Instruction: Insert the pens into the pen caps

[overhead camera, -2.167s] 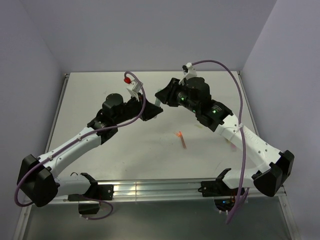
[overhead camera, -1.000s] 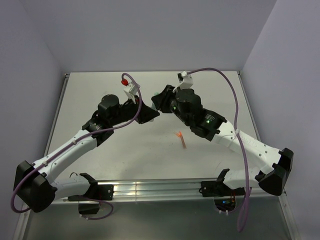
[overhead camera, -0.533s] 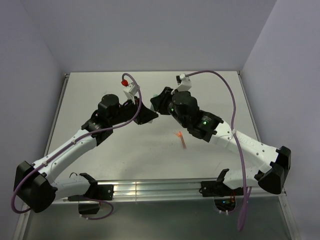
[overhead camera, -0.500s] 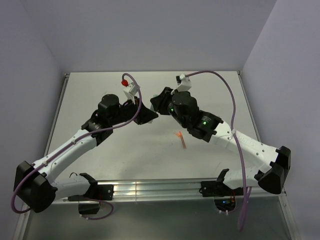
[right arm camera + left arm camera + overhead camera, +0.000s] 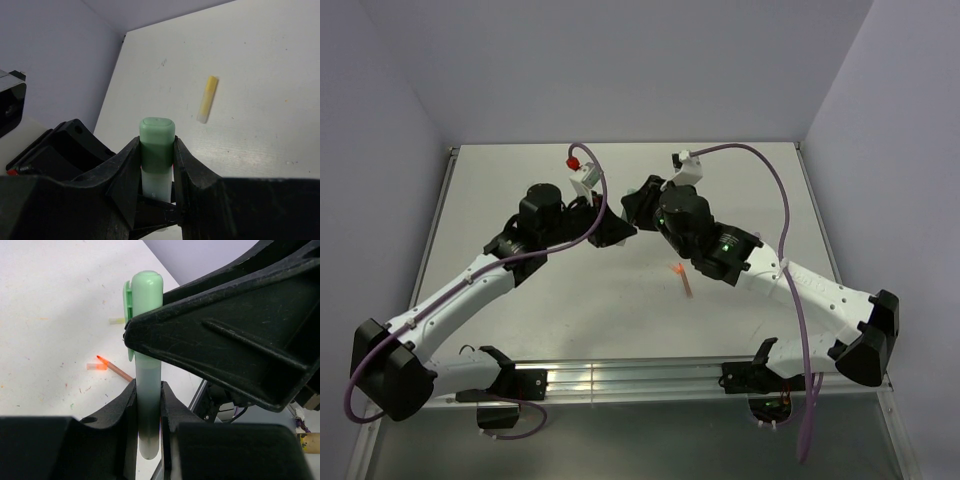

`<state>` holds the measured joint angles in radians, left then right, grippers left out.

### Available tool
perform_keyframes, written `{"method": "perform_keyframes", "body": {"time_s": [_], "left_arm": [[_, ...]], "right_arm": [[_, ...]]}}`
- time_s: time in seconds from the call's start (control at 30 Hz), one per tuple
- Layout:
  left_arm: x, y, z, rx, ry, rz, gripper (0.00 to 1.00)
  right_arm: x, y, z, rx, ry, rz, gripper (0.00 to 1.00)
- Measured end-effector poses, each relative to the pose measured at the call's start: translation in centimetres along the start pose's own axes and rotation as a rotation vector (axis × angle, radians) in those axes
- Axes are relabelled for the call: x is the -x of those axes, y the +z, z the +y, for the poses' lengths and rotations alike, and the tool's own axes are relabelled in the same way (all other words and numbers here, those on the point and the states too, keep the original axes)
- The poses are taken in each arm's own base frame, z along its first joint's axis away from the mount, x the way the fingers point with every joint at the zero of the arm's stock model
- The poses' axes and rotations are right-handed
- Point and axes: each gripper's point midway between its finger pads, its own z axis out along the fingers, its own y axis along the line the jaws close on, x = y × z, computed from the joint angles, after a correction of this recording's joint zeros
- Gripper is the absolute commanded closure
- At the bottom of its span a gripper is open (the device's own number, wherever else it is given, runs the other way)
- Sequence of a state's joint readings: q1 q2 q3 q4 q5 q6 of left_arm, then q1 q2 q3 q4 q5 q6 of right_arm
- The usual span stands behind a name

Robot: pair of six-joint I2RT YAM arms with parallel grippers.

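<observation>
The two grippers meet above the middle of the table. My left gripper point(image 5: 149, 390) point(image 5: 615, 232) is shut on the pale body of a mint-teal pen point(image 5: 148, 405), held upright in the left wrist view. My right gripper point(image 5: 157, 150) point(image 5: 638, 205) is shut on the mint green pen cap point(image 5: 157, 140) point(image 5: 145, 290), which sits over that pen's end. How deep the pen sits in the cap is hidden by the fingers. An orange-red pen point(image 5: 682, 279) point(image 5: 114, 369) lies loose on the table. A yellow pen point(image 5: 206, 99) lies flat farther off.
The white table point(image 5: 570, 300) has a raised metal rail point(image 5: 620, 378) along its near edge and grey walls on three sides. Purple cables point(image 5: 790, 230) loop over both arms. A small pale yellow piece point(image 5: 117, 320) lies on the table.
Since the earliest frame the right gripper has moved left to meet the left gripper. Over the last second the right forearm has sunk slightly, and both grips are unchanged.
</observation>
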<state>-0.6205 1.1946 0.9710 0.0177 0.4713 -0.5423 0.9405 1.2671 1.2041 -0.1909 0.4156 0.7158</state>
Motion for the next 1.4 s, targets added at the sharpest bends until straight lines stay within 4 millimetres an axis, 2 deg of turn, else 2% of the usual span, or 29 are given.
{"method": "perform_keyframes", "body": {"time_s": [0.33, 0.43, 0.47, 0.5, 0.53, 0.6, 0.67, 0.77, 0.87, 0.97, 1.03, 1.1, 1.17, 1.27, 1.3, 1.4], "left_arm": [[-1.0, 0.2, 0.6, 0.020, -0.021, 0.045, 1.00], [-1.2, 0.4, 0.6, 0.009, -0.024, 0.055, 1.00], [-1.2, 0.5, 0.5, 0.002, -0.024, 0.058, 1.00], [-1.0, 0.6, 0.3, -0.008, -0.021, 0.054, 1.00], [-0.7, 0.8, 0.1, -0.015, -0.016, 0.048, 1.00], [0.5, 1.3, -0.3, -0.030, 0.000, 0.018, 1.00], [2.1, 1.9, 0.4, 0.001, 0.014, -0.038, 1.00], [2.9, 2.6, 3.1, 0.097, 0.001, -0.075, 1.00], [2.2, 3.8, 6.3, 0.219, -0.034, -0.045, 1.00], [1.6, 5.7, 10.1, 0.373, -0.069, 0.026, 1.00], [1.4, 7.1, 12.7, 0.468, -0.074, 0.061, 1.00], [0.7, 7.9, 15.3, 0.562, -0.080, 0.103, 1.00], [-0.9, 8.3, 18.0, 0.662, -0.087, 0.164, 0.97], [-3.0, 8.7, 21.4, 0.777, -0.083, 0.253, 0.93], [-3.6, 9.0, 22.5, 0.809, -0.078, 0.276, 0.88], [-5.8, 8.9, 25.2, 0.892, -0.060, 0.354, 0.86]], "right_arm": [[-0.9, 0.3, -0.6, -0.041, -0.023, 0.009, 1.00], [-0.7, 0.1, -0.8, -0.057, -0.033, 0.015, 0.82], [-0.5, -0.1, -0.9, -0.063, -0.037, 0.017, 0.74], [-0.3, -0.1, -1.0, -0.068, -0.040, 0.020, 0.70], [0.4, -0.2, -0.9, -0.067, -0.040, 0.021, 0.62], [1.8, -0.3, -0.9, -0.058, -0.036, 0.022, 0.55], [3.3, -0.7, -0.9, -0.041, -0.033, 0.034, 0.46], [6.1, -1.8, -1.0, -0.029, -0.028, 0.016, 0.40], [9.8, -3.0, -1.6, -0.027, -0.016, -0.045, 0.37], [11.8, -4.4, -3.0, -0.041, -0.013, -0.082, 0.37], [12.2, -5.1, -4.0, -0.055, -0.014, -0.093, 0.37], [11.8, -5.6, -5.5, -0.076, -0.014, -0.087, 0.37], [10.6, -5.7, -7.3, -0.099, -0.016, -0.062, 0.37], [7.7, -5.1, -9.9, -0.146, -0.028, 0.011, 0.37], [6.9, -4.8, -10.6, -0.160, -0.035, 0.034, 0.37], [3.9, -3.7, -13.0, -0.214, -0.062, 0.119, 0.37]]}}
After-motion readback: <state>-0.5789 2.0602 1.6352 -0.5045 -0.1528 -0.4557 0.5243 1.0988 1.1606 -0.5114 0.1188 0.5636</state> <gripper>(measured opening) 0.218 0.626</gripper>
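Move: The green pen stands between the hands, its capped end in the right fingers and its body in the left, its middle some 2 cm ahead of and 2 cm above the left hand, and 1 cm back and 1 cm below the right. Its goal is beside the yellow pen, about 17 cm ahead, 10 cm left and 26 cm below the left hand. The orange pen lies 14 cm to that hand's right, about 1 cm ahead and 26 cm below. The green pen, still pinched at both ends, sinks about 1 cm with the two hands; then the right fingers open off the cap and that hand draws away some 13 cm to the right, rising before it dips. The left hand keeps its grip and carries the pen down and forward, about 20 cm and 18 cm, towards the table beside the yellow pen, while its fingers swing some 50 degrees to point downward. ##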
